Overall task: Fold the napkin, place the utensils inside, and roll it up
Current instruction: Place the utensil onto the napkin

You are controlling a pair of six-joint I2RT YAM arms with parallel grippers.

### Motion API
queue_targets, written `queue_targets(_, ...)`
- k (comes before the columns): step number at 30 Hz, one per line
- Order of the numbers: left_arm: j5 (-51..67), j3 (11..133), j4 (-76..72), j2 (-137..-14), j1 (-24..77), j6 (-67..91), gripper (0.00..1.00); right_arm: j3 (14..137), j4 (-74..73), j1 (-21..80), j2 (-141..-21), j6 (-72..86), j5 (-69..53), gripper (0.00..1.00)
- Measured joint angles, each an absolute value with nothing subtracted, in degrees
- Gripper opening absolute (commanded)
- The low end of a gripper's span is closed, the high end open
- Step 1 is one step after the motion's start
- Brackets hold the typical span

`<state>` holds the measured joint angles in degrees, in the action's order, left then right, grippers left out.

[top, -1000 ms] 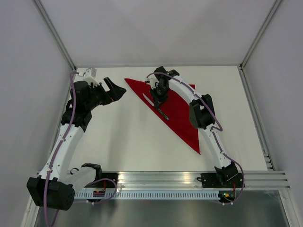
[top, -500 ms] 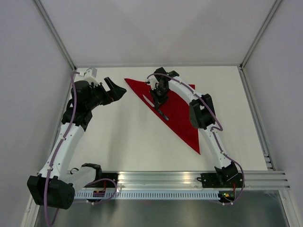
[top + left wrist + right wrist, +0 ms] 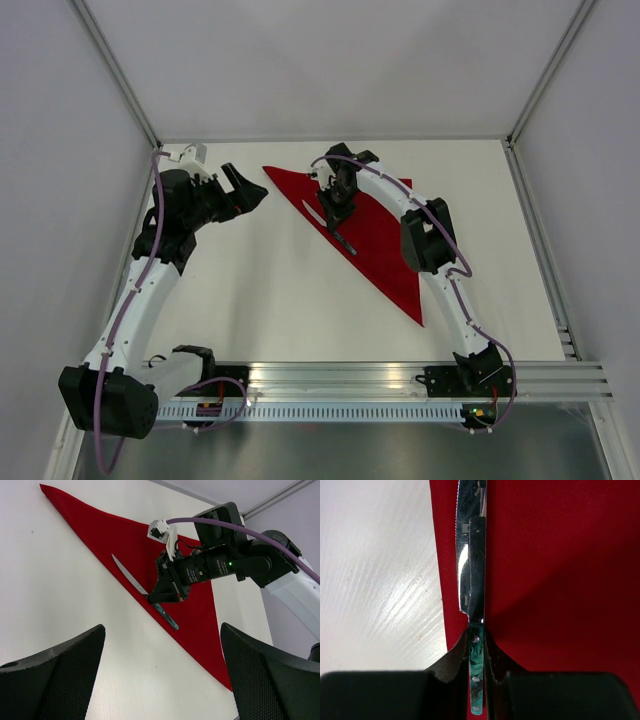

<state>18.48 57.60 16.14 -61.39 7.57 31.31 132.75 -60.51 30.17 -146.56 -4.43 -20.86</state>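
The red napkin [image 3: 385,240] lies folded into a triangle on the white table, its long edge running from far left to near right. The knife [image 3: 322,218] rests along that edge, silver blade [image 3: 470,555] pointing to the far left. My right gripper [image 3: 337,212] is shut on the knife's teal-green handle [image 3: 476,670], with the fingers low over the napkin [image 3: 560,580]. In the left wrist view the knife [image 3: 131,577] and the right gripper [image 3: 156,596] sit on the napkin [image 3: 115,535]. My left gripper [image 3: 245,190] hovers open left of the napkin's far corner, holding nothing.
White walls and metal corner posts [image 3: 118,70] enclose the table. An aluminium rail [image 3: 400,378] runs along the near edge by the arm bases. Bare white table [image 3: 270,290] spreads to the left of and in front of the napkin.
Hardly anything differs. The right gripper keeps its hold on the knife at the napkin's edge, and the left arm has shifted only slightly.
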Motion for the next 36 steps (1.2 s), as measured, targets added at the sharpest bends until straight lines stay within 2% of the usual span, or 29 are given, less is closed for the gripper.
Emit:
queue_targets(8,18.48,57.6,16.1,-61.63,7.57,31.31,0.99,130.96,-60.27,30.17,-145.53,-4.49,-20.53,0.05)
queue_targets(12,18.48,57.6,15.9,-61.67,7.57,31.31,0.99,130.32,-60.25,30.17,-145.16,-4.54,-20.43,0.09)
queue_targets(19,18.46,57.56,15.55,-62.17,7.57,31.31,1.0,129.49,-60.14,30.17,-144.66,-4.69,-20.27,0.11)
queue_targets(23,18.17,57.28,14.57,-62.24,7.57,31.29,1.0,128.46,-60.16,30.17,-144.05,-4.73,-20.05,0.21)
queue_targets(27,18.02,57.25,13.61,-62.63,7.57,31.29,1.0,127.7,-60.16,30.17,-143.44,-4.75,-19.75,0.37)
queue_targets(30,18.04,57.25,12.91,-63.53,7.57,31.29,1.0,127.17,-60.16,30.17,-142.76,-4.86,-19.49,0.45)
queue_targets(36,19.57,56.45,8.97,-64.64,7.6,31.27,1.0,126.41,-59.94,30.15,-139.41,-5.04,-19.16,0.47)
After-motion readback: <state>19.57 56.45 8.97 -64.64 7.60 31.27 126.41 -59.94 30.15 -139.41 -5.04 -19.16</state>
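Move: The folded napkin lies under the right hand, its middle about 9 cm to the right and 1 cm ahead, barely a centimetre lower. The knife is in that hand's fingers, its middle about 1 cm ahead and 1 cm left. From this hand the napkin's far-left corner is some 17 cm ahead and 19 cm left, its near corner about 26 cm back and 24 cm right. From the left hand, the napkin's middle is roughly 9 cm ahead, 26 cm right and 26 cm below. The knife, already down on the napkin near its diagonal fold, is still pinched by the handle as the right hand draws it level, back and to the right along that fold, some 1.5 cm in all. The fingers then open to nearly half, let go of the handle, and the hand lifts about 3 cm straight off it. The open left hand eases about 2 cm forward. ##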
